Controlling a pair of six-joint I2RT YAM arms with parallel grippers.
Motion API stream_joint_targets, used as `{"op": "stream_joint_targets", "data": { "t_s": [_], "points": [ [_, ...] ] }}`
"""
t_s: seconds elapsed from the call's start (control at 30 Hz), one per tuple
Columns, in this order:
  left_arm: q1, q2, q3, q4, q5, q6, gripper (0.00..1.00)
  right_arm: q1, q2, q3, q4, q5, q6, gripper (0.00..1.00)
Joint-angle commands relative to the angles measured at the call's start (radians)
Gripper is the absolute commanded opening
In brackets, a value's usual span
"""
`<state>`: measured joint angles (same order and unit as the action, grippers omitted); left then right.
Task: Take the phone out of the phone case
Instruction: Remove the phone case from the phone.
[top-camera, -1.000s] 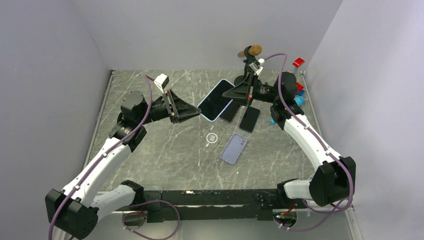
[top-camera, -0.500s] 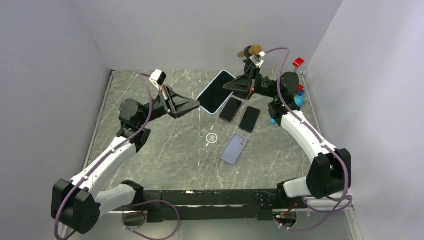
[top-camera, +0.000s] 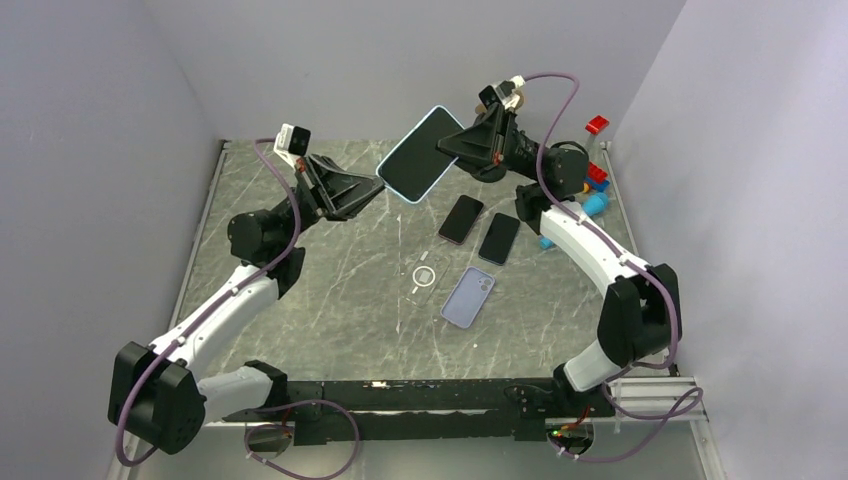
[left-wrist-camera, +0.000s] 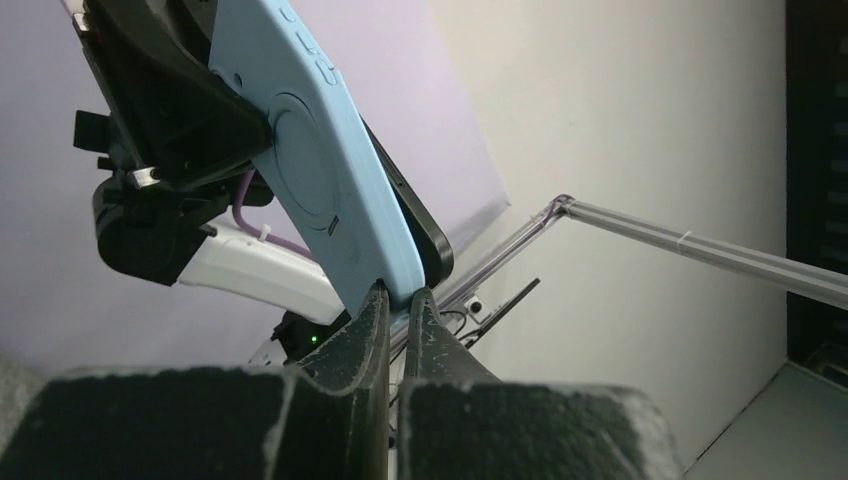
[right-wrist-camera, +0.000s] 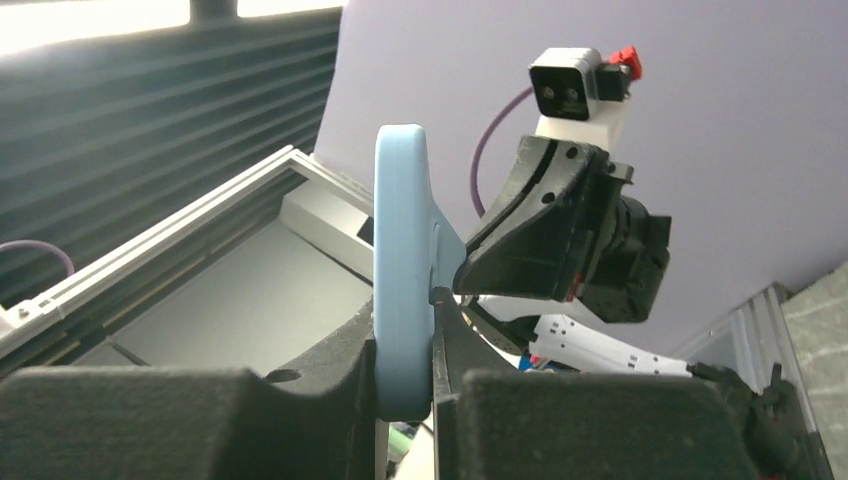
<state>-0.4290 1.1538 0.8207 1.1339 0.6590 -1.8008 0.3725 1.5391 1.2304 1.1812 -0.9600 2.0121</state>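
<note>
A phone (top-camera: 415, 152) with a dark screen sits in a light blue phone case (left-wrist-camera: 320, 170) and is held up in the air above the back of the table. My right gripper (top-camera: 456, 148) is shut across the case's upper right end, with the case edge (right-wrist-camera: 402, 260) squeezed between its fingers. My left gripper (top-camera: 380, 190) comes in from the lower left. Its fingertips (left-wrist-camera: 380, 300) are pinched shut on the case's bottom corner, beside the phone's black edge (left-wrist-camera: 425, 225).
Two dark phones (top-camera: 461, 218) (top-camera: 499, 238) lie side by side on the marble table (top-camera: 300, 300). A lavender phone case (top-camera: 468, 297) and a clear ring (top-camera: 424, 276) lie nearer. Coloured blocks (top-camera: 597, 185) sit at the back right edge, by the wall.
Both arms have lifted the cased phone higher and toward the back left. The left gripper closed onto the case's corner.
</note>
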Motion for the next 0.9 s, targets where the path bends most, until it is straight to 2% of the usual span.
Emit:
{"op": "stream_joint_targets", "data": {
  "t_s": [0.0, 0.13, 0.2, 0.3, 0.43, 0.57, 0.6, 0.67, 0.73, 0.8, 0.87],
  "points": [
    [-0.014, 0.05, -0.023, -0.062, -0.056, -0.008, 0.0, 0.089, -0.004, 0.113, 0.22, 0.113, 0.243, 0.0],
    [-0.013, 0.058, -0.03, -0.076, -0.067, -0.018, 0.0, 0.107, 0.025, 0.151, 0.23, 0.114, 0.26, 0.0],
    [-0.014, 0.053, -0.001, -0.159, -0.036, 0.02, 0.0, 0.107, 0.027, 0.153, 0.22, 0.121, 0.255, 0.0],
    [-0.013, 0.015, 0.069, -0.446, 0.004, 0.177, 0.0, 0.106, 0.038, 0.162, 0.226, 0.154, 0.253, 0.0],
    [-0.017, -0.09, 0.144, -0.982, -0.099, 0.437, 0.0, 0.108, 0.042, 0.174, 0.179, 0.188, 0.207, 0.0],
    [-0.003, -0.156, 0.136, -1.189, -0.165, 0.532, 0.02, 0.106, 0.036, 0.146, 0.155, 0.219, 0.188, 0.0],
    [-0.001, -0.166, 0.139, -1.221, -0.173, 0.552, 0.07, 0.105, 0.026, 0.13, 0.127, 0.218, 0.165, 0.0],
    [0.0, -0.181, 0.16, -1.271, -0.178, 0.582, 0.29, 0.102, -0.004, 0.097, 0.055, 0.223, 0.102, 0.0],
    [0.001, -0.189, 0.186, -1.324, -0.178, 0.609, 0.47, 0.098, -0.033, 0.065, -0.028, 0.233, 0.038, 0.0],
    [0.001, -0.205, 0.212, -1.363, -0.189, 0.647, 0.61, 0.098, -0.059, 0.018, -0.079, 0.265, -0.009, 0.0],
    [0.001, -0.225, 0.213, -1.356, -0.184, 0.672, 0.82, 0.096, -0.073, -0.008, -0.138, 0.271, -0.055, 0.0]
  ]
}}
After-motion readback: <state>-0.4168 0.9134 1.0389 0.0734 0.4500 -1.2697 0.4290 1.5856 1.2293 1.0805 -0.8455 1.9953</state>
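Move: The left hand already pinches the near-left corner of the light-blue phone case. The middle of the case, with the phone still in it, lies about 6 cm ahead and 7 cm to its right, about level. From the right hand, which grips the case through its thickness, that middle is some 4 cm left and 1 cm back. Well below, about 43 cm down, the clear case lies 2 cm ahead and 8 cm right of the left hand; a dark phone lies about 19 cm ahead and 18 cm right. The left fingers keep their pinch on the case corner while both hands lift some 3 cm. The left wrist then turns back, left side rising and swinging counter-clockwise, about 30 degrees in all. Late on, the left fingers open wide and release the corner as that hand drops 5–6 cm and eases forward; the right, grip unchanged, carries phone and case slightly forward, left and down. ##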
